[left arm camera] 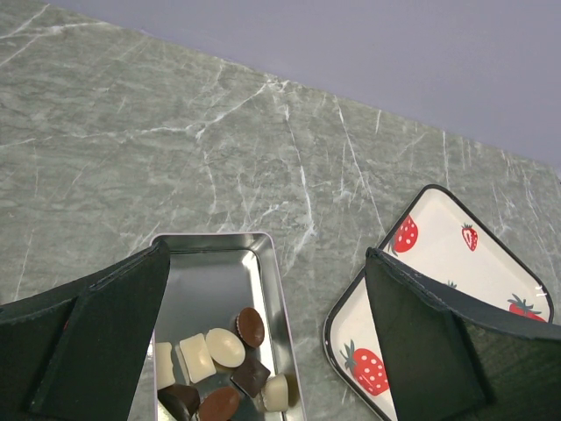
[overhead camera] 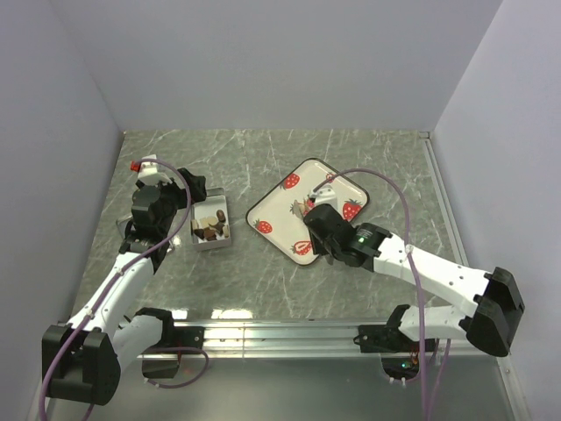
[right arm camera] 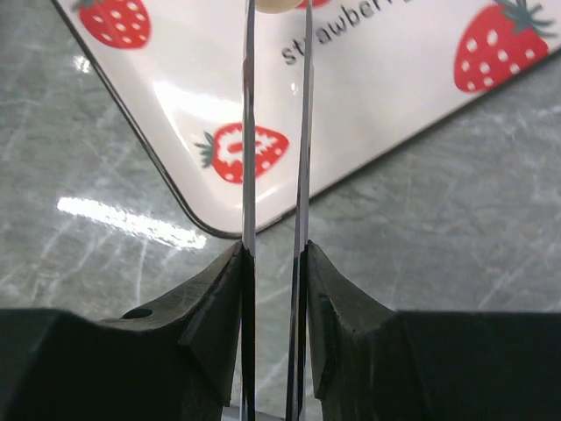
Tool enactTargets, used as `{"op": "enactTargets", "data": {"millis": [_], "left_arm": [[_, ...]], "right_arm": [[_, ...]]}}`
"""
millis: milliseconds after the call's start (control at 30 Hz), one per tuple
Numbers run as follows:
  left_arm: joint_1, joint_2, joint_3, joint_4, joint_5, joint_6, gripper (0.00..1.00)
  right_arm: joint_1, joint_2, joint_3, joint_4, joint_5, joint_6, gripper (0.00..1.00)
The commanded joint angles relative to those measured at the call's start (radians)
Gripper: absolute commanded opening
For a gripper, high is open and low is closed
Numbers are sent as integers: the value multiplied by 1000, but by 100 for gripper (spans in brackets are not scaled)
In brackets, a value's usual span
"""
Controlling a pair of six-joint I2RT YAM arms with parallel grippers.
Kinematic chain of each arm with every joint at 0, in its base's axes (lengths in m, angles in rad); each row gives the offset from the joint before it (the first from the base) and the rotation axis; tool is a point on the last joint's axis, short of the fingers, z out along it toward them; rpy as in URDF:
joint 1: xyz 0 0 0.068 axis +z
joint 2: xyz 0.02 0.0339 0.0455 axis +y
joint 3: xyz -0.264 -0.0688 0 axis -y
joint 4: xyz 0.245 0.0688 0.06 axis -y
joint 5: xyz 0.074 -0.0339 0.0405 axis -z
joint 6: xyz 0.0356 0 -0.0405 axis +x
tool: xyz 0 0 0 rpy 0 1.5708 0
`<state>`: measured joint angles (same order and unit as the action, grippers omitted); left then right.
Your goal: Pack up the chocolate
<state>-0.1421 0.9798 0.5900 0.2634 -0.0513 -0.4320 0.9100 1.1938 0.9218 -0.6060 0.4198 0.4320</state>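
Several pieces of chocolate [left arm camera: 226,347], dark brown and cream, lie in the near end of an open silver tin [left arm camera: 206,281]. My left gripper [left arm camera: 267,254] hangs open over the tin, its fingers wide apart with nothing between them. In the top view it [overhead camera: 188,189] sits at the tin's [overhead camera: 213,246] far left corner. My right gripper [right arm camera: 277,17] reaches over the strawberry-printed tray [right arm camera: 377,96]. Its two thin metal blades stand close together, pinching a cream chocolate [right arm camera: 277,5] at the view's top edge. In the top view the right gripper [overhead camera: 323,195] is over the tray's middle.
The white tray [overhead camera: 282,206] lies right of the tin on the grey marbled table [overhead camera: 263,158]. Grey walls enclose the table at the back and both sides. A metal rail [overhead camera: 280,333] runs along the near edge between the arm bases.
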Motion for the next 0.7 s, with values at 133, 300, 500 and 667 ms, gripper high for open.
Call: {"op": "enactTargets", "data": {"millis": [133, 300, 500, 667], "left_arm": [[-5, 7, 31, 30, 4, 3, 99], [-5, 7, 31, 33, 4, 4, 99], [-5, 5, 33, 30, 4, 3, 99], [-7, 0, 30, 30, -1, 3, 99]], "right_arm": [[-10, 61, 95, 166, -47, -65, 33], [3, 99, 143, 209, -78, -99, 32], [85, 191, 251, 210, -98, -147, 32], [144, 308, 362, 184, -119, -179, 32]]}}
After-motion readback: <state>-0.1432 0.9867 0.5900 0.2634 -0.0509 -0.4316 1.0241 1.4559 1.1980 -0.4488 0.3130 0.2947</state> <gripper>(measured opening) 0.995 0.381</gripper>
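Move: The right hand, gripping metal tongs with a pale chocolate in their tips, is bound for the metal box, whose middle lies about 29 cm to its left, some 9 cm ahead and 12 cm below. The chocolates already packed fill its near part, about 3 cm closer than its middle. The strawberry tray's middle is straight ahead, roughly 13 cm out and 14 below. From the left hand, the box is about 4 cm back, neither left nor right, 21 cm below. The right hand keeps its grip on the metal tongs, their tips still pinching the pale chocolate, and carries it left off the tray towards the box. It travels about 12 cm left and speeds up, climbing some 4 cm on the way, while the wrist swings roughly 15 degrees counter-clockwise. ##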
